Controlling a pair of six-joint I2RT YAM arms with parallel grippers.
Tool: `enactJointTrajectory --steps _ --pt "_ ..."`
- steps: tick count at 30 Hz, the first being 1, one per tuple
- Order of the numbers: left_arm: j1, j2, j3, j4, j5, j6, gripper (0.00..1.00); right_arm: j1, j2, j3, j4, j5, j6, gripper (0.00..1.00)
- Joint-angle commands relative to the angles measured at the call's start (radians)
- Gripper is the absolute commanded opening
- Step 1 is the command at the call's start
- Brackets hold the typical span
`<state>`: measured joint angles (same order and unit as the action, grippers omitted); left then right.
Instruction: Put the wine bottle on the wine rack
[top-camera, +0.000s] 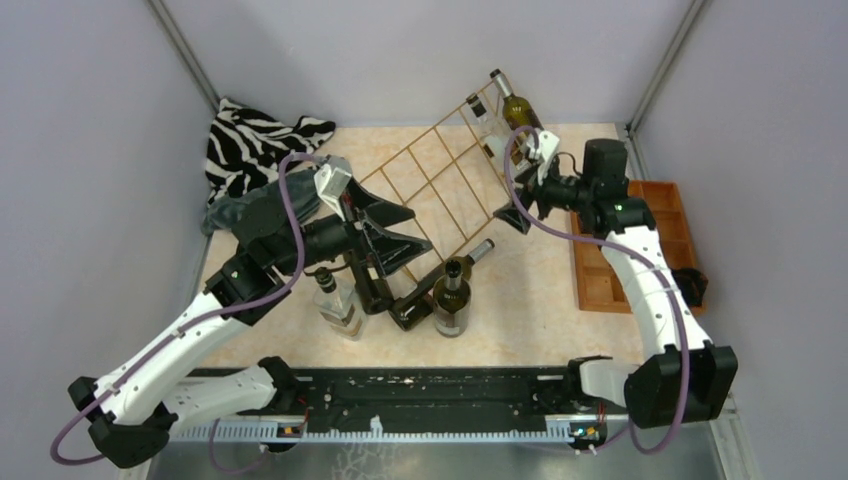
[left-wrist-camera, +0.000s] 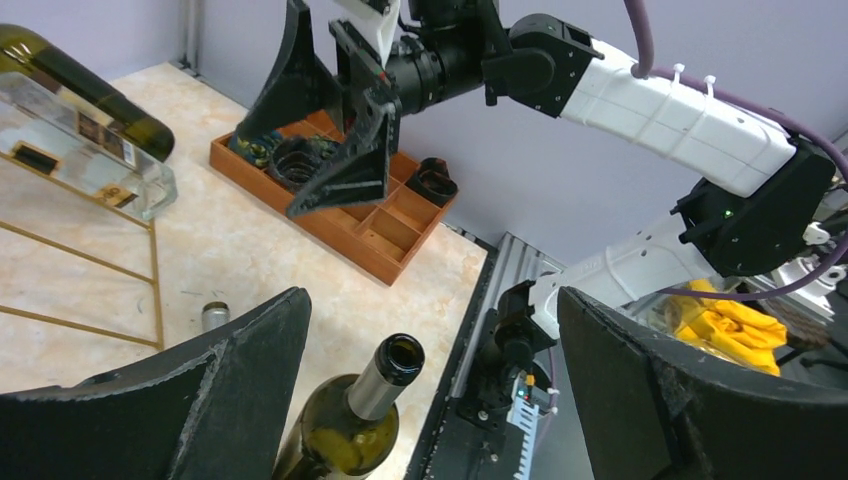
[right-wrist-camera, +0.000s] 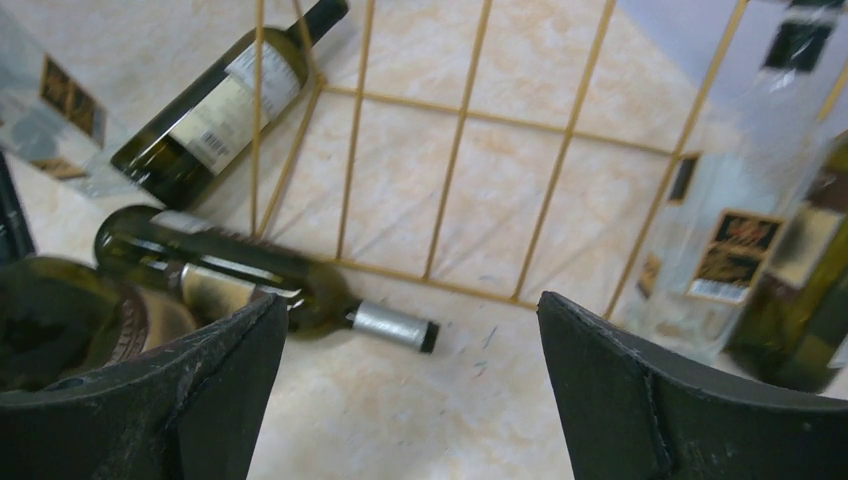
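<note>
The gold wire wine rack (top-camera: 440, 185) stands tilted at the back middle, with a green bottle (top-camera: 517, 110) and a clear bottle (top-camera: 480, 118) at its far right end. An open-mouthed green wine bottle (top-camera: 452, 297) stands upright in front of it. In the left wrist view this bottle (left-wrist-camera: 365, 415) sits low between my open left fingers. My left gripper (top-camera: 415, 230) (left-wrist-camera: 430, 300) is empty above it. Another green bottle (top-camera: 470, 258) (right-wrist-camera: 300, 290) lies on the table by the rack's front wires (right-wrist-camera: 460, 150). My right gripper (top-camera: 520, 185) (right-wrist-camera: 410, 300) hangs open and empty beside the rack's right end.
An orange compartment tray (top-camera: 625, 250) (left-wrist-camera: 345, 225) lies at the right, with a black object (top-camera: 692, 287) at its edge. A zebra cloth (top-camera: 260, 140) and a grey cloth (top-camera: 225, 212) lie at the back left. A clear bottle (top-camera: 337, 300) stands front left. Walls close in on three sides.
</note>
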<state>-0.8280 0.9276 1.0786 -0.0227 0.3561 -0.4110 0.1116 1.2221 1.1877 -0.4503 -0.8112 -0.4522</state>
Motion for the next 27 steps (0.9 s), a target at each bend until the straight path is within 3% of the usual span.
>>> enactJointTrajectory --steps 1,5,11,17,22,27 --pt "0.000 0.040 0.053 -0.073 0.056 -0.052 0.99 -0.008 -0.096 -0.082 -0.085 -0.083 -0.058 0.94" --pt "-0.042 0.101 0.131 -0.174 0.025 -0.025 0.99 -0.020 -0.141 -0.159 -0.093 -0.110 -0.082 0.94" --pt "-0.279 0.253 0.376 -0.507 -0.389 0.135 0.98 -0.059 -0.179 -0.282 -0.038 -0.160 -0.069 0.95" --pt "-0.365 0.380 0.539 -0.713 -0.621 0.159 0.97 -0.076 -0.191 -0.374 0.027 -0.182 -0.062 0.95" --pt "-0.410 0.494 0.636 -0.840 -0.697 0.143 0.99 -0.108 -0.193 -0.430 0.092 -0.201 -0.033 0.95" --pt "-0.411 0.542 0.656 -0.860 -0.691 0.150 0.97 -0.108 -0.194 -0.456 0.113 -0.204 -0.030 0.95"
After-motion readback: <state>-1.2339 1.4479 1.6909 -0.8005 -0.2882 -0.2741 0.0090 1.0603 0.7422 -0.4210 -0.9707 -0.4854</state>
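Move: To the right of the left hand by about 10 cm, and some 1 cm farther out, stands the upright green wine bottle, its middle roughly 26 cm below. A lying bottle has its middle 7 cm beyond it and 2 cm to its left; a second lying bottle is 17 cm ahead of the left hand and 12 cm to its left. From the right hand the upright bottle is about 15 cm back, 13 cm to the left and 13 cm lower. Swinging right and down towards the upright wine bottle's neck, the left hand drifts back a couple of centimetres and forward again, then sinks, about 7 cm right and 8 cm down in all, its wide-open fingers tipping some 40 degrees from level towards the bottle mouth. The right hand, open and empty, withdraws from the rack, back and down, then mostly down, tipping its fingers lower. ##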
